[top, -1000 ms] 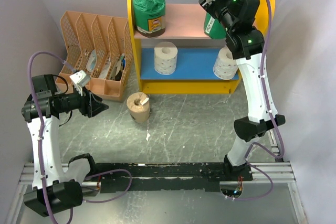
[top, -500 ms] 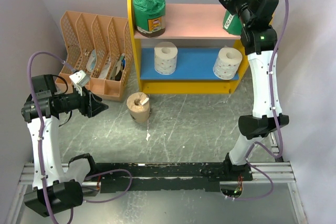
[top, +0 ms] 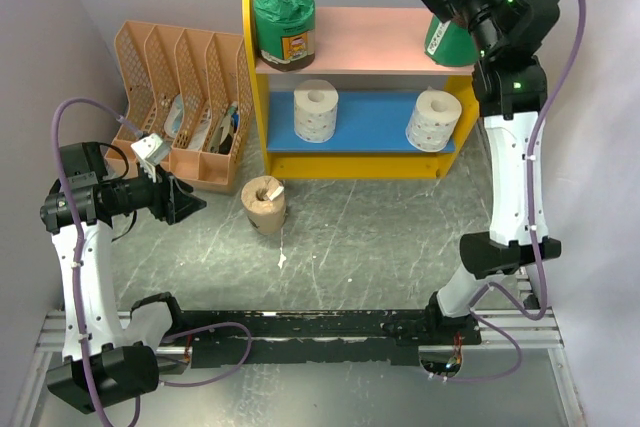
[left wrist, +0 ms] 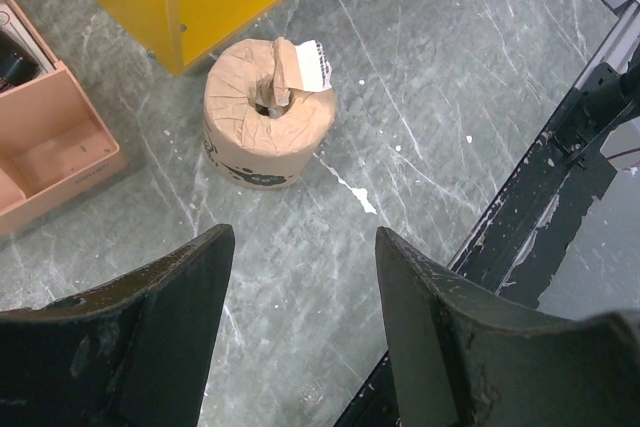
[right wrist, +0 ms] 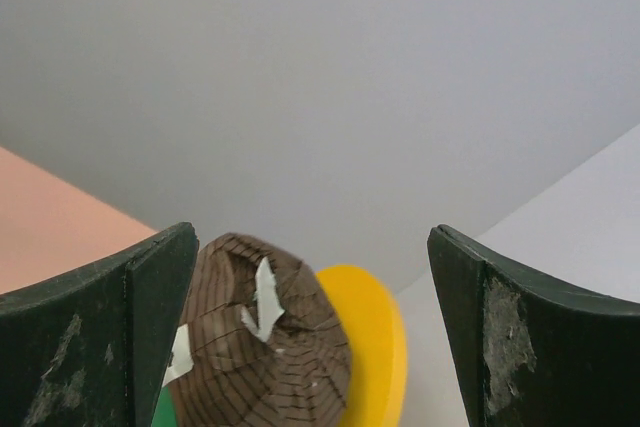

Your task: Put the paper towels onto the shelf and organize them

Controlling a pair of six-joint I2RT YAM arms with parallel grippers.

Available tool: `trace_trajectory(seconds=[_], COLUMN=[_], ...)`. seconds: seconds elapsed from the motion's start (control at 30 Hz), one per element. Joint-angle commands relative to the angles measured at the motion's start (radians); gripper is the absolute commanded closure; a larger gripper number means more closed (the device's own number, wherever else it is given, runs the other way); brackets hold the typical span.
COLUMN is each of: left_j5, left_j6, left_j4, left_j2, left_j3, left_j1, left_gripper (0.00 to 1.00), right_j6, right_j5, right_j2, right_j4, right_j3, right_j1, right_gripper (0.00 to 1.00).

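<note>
The shelf (top: 350, 42) holds a green-wrapped roll (top: 284, 22) upright at the left of its pink board. A second green-wrapped roll (top: 447, 39) sits tilted at the right end, against the yellow side panel (right wrist: 370, 337). My right gripper (top: 442, 5) hovers over it, open wide. In the right wrist view the roll's brown end (right wrist: 265, 347) lies close to the left finger of the right gripper (right wrist: 310, 277). Two white rolls (top: 316, 110) (top: 433, 119) stand on the blue board. The tan roll (top: 264, 203) (left wrist: 268, 117) stands on the table. My left gripper (top: 190, 202) (left wrist: 305, 247) is open, well short of it.
A peach slotted file organizer (top: 185, 97) (left wrist: 50, 137) with papers stands left of the shelf. Grey walls close in on both sides and behind. The black base rail (top: 330, 332) (left wrist: 560, 197) runs along the near edge of the marbled table.
My right gripper has opened wide and let go of the green-wrapped roll, and its arm has swung right and up over the shelf's right end. The left arm has stayed put.
</note>
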Motion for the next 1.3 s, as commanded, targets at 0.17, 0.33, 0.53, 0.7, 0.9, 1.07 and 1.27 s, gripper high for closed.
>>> trace_trajectory(seconds=[0.17, 0.33, 0.53, 0.7, 0.9, 1.07, 1.27], left_j5=[0.011, 0.016, -0.002, -0.013, -0.049, -0.110, -0.416], left_j6=[0.002, 0.010, -0.017, -0.036, -0.080, 0.017, 0.126], left_j4=[0.026, 0.022, 0.044, 0.063, 0.097, 0.007, -0.090], left_j2=[0.001, 0.002, 0.013, 0.012, 0.011, 0.073, 0.139], left_j3=[0.011, 0.012, 0.005, -0.004, -0.014, 0.038, 0.198], left_j1=[0.014, 0.015, 0.016, 0.016, 0.018, -0.001, -0.192], left_gripper=[0.30, 0.30, 0.31, 0.30, 0.28, 0.20, 0.00], right_j6=[0.127, 0.079, -0.307, -0.456, -0.529, -0.550, -0.313], right_j5=[-0.191, -0.292, -0.676, -0.710, -0.538, -0.476, -0.368], right_j2=[-0.060, -0.089, -0.188, -0.277, -0.339, -0.405, -0.518], right_j4=[-0.064, -0.251, -0.827, -0.971, -0.931, -0.804, -0.533], right_j3=[0.128, 0.110, -0.042, -0.337, -0.694, -0.902, -1.207], right_j1=[0.016, 0.029, 0.136, 0.263, 0.392, 0.398, 0.302], right_gripper=[0.00, 0.00, 0.00, 0.00, 0.00, 0.00, 0.00])
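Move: Below and far to the left of the empty right hand stands the tan roll, about 46 cm left, 13 cm back and 54 cm lower. Just in front of that hand, on the top shelf, the dark-brown roll sits some 5 cm ahead, 1 cm left and 8 cm down; the right-hand white roll is level fore and aft, straight below by about 40 cm. From the left hand the tan roll lies about 12 cm ahead, 20 cm right and 18 cm lower. Backing away from the dark-brown roll with fingers still wide open, the right hand first rises about 5 cm, then swings back and left and plunges in front of the shelf, ending roughly 40 cm lower and 25 cm farther back, fingers turned from forward to steeply down. Late on, the left hand eases a few centimetres forward, left and down, its fingers opening fully. ##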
